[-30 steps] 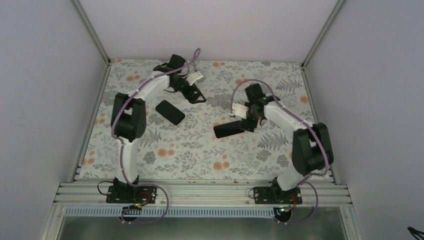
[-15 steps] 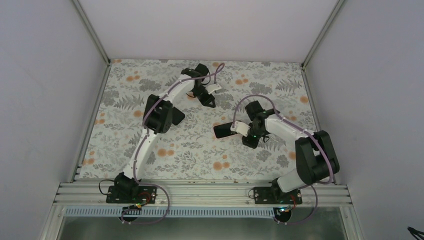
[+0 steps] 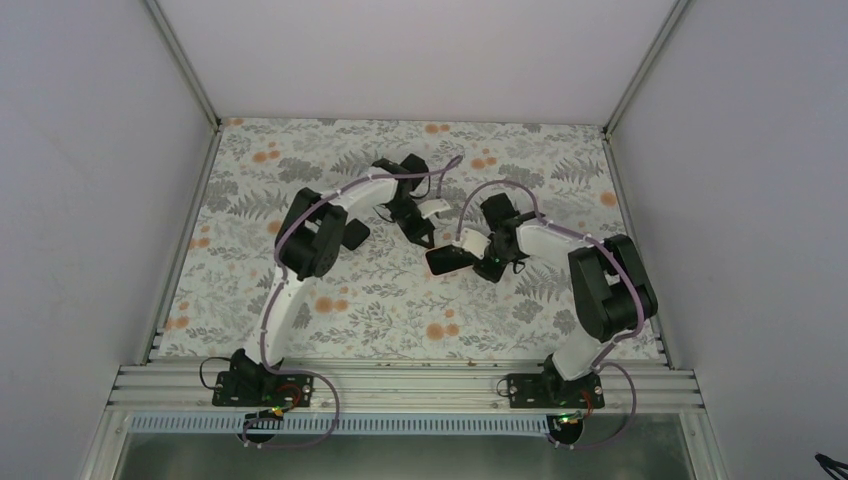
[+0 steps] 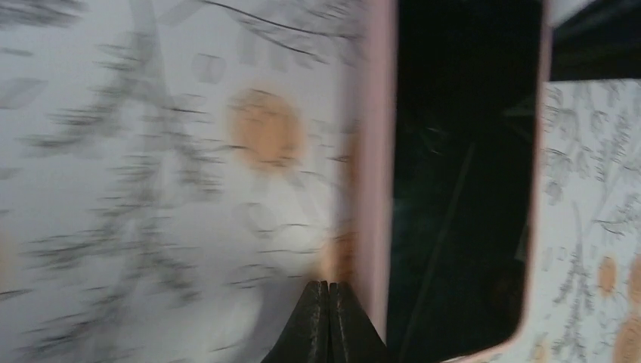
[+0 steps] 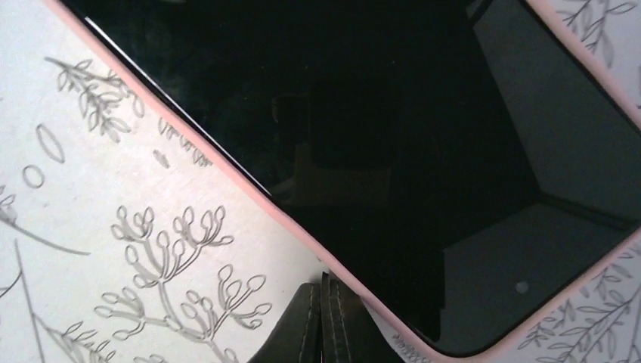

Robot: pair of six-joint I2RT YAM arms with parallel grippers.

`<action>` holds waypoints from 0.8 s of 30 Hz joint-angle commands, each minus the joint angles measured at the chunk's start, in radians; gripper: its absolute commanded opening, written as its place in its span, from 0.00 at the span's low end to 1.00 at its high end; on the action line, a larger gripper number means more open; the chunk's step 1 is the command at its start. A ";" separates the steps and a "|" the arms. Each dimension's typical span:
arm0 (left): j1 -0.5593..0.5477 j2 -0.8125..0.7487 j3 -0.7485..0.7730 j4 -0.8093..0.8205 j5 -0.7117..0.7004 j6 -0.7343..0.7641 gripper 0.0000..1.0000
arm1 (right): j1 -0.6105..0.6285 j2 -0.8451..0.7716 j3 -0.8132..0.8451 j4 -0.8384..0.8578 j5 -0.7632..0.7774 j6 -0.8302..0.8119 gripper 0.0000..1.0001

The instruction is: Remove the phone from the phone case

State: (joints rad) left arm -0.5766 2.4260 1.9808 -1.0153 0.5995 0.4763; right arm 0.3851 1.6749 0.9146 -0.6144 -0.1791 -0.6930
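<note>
The phone [image 3: 446, 260] lies screen up on the flowered mat near the middle, its dark glass [image 5: 393, 151] framed by a pink phone case [image 5: 249, 189]. My left gripper [image 3: 424, 240] is shut, and its tips [image 4: 329, 286] sit at the case's long pink edge [image 4: 376, 151] beside the phone's screen [image 4: 461, 189]. My right gripper [image 3: 484, 264] is shut too; its tips [image 5: 323, 281] rest against the pink rim near a corner. Neither gripper holds anything. The left wrist view is blurred.
A second dark flat slab [image 3: 352, 233] lies on the mat [image 3: 300, 290] left of centre, partly hidden behind my left arm. Grey walls close in the mat on three sides, and a metal rail [image 3: 400, 385] runs along the near edge.
Both grippers went from open to shut. My left arm swung from the back of the mat to the phone's upper left edge, and my right gripper moved in against the phone.
</note>
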 commanded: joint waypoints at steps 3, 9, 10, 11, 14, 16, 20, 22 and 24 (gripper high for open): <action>-0.063 -0.037 -0.147 0.019 0.015 -0.024 0.02 | -0.029 0.092 0.035 0.103 0.113 0.018 0.04; -0.072 -0.104 -0.300 0.027 0.083 -0.016 0.02 | -0.056 0.153 0.091 0.170 0.105 -0.027 0.04; -0.078 -0.115 -0.324 0.036 0.097 -0.017 0.02 | -0.057 0.167 0.104 0.166 0.089 -0.042 0.04; -0.088 -0.125 -0.344 0.045 0.110 -0.019 0.02 | -0.057 0.177 0.112 0.170 0.079 -0.059 0.04; -0.133 -0.119 -0.358 0.058 0.155 -0.023 0.02 | -0.055 0.196 0.130 0.194 0.060 -0.119 0.04; -0.172 -0.087 -0.333 0.066 0.156 -0.037 0.02 | -0.055 0.205 0.143 0.206 0.050 -0.147 0.04; -0.223 -0.023 -0.277 0.109 0.132 -0.090 0.02 | -0.055 0.202 0.162 0.196 0.010 -0.176 0.04; -0.230 -0.008 -0.252 0.124 0.135 -0.108 0.02 | -0.055 0.187 0.148 0.210 -0.022 -0.194 0.04; -0.230 -0.010 -0.252 0.145 0.139 -0.120 0.02 | -0.055 0.185 0.141 0.225 -0.059 -0.201 0.04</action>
State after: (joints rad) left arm -0.7574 2.3459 1.7214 -0.9730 0.8181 0.3599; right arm 0.3096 1.8336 1.0725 -0.4252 -0.1596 -0.8436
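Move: The phone in its pink case lies crosswise between the two shut grippers. Its middle is about 7 cm right of the left hand and 3 cm back from it, and about 6 cm left of the right hand and 3 cm ahead; both hands are almost down at its level. The bare black phone lies some 26 cm left of the left hand and 6 cm farther out. With shut fingertips on opposite long edges of the case near its ends, the left hand drags the left end back about 13 cm, drifting right late, while the right pushes the right end forward about 9 cm. Both skim the table, the fingertips tilting some 15 degrees the way each travels; the right stays close by the edge. ##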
